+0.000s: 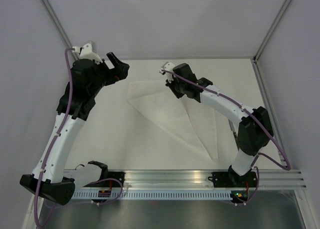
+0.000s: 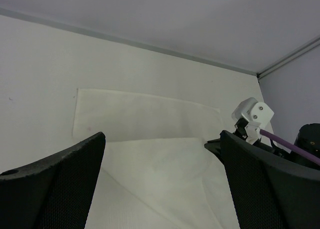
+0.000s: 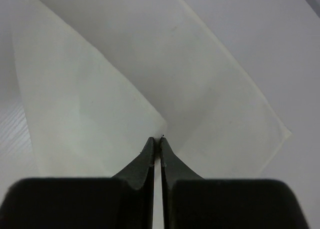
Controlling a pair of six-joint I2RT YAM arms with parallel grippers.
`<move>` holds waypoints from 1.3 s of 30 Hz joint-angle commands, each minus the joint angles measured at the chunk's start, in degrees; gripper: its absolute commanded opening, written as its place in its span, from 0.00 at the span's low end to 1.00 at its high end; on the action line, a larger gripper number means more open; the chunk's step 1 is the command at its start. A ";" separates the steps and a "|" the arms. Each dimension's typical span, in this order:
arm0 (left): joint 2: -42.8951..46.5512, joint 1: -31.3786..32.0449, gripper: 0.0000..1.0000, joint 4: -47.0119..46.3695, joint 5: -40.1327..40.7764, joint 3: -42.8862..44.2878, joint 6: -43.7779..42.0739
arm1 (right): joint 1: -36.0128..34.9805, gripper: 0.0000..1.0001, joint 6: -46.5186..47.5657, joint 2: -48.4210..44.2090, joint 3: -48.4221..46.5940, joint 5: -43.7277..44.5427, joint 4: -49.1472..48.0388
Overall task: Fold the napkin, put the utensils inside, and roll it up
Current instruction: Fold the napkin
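Note:
The white napkin (image 1: 197, 126) lies on the pale table, partly folded, with one flap raised over the rest. My right gripper (image 1: 178, 93) is shut on that flap's corner. In the right wrist view the closed fingertips (image 3: 160, 140) pinch the corner where the raised flap (image 3: 95, 94) meets the lower layer (image 3: 220, 99). My left gripper (image 1: 119, 64) hovers open past the napkin's far-left corner, holding nothing. In the left wrist view its gripper (image 2: 162, 139) has wide-set jaws framing the napkin (image 2: 150, 114), and the right gripper (image 2: 214, 145) shows at the flap's edge. The utensils lie right of the napkin, partly hidden by the right arm.
Grey enclosure walls (image 1: 165, 19) close in the table at the back and sides. An aluminium rail (image 1: 200, 178) with both arm bases runs along the near edge. The right arm's elbow (image 1: 255, 126) stands beside the napkin's right edge.

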State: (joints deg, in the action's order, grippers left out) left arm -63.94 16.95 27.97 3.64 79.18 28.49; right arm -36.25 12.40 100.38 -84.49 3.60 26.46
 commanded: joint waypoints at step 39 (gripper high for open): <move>-1.89 -0.34 1.00 -4.06 -2.76 -0.08 1.57 | 6.45 0.00 -3.26 -5.98 -3.32 7.13 3.16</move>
State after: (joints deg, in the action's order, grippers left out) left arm -66.00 16.95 26.37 2.37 79.13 28.51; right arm -30.30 10.04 96.60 -85.43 7.46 27.94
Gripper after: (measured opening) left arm 0.993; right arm 0.077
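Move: The shut right fingers hold the napkin's lifted near-left corner. The napkin's far-right corner, where it is headed, lies about 13 cm ahead, 17 cm right and 14 cm below. The far-left corner is about 13 cm ahead and 28 cm left, the knife some 16 cm back and 28 cm right, both on the table. From the idle left hand the far-right corner is about 19 cm ahead, 41 cm right and 35 cm lower. Still pinching the napkin's corner, the right hand carries it about 5 cm right, rising and easing forward towards the far-right corner. ##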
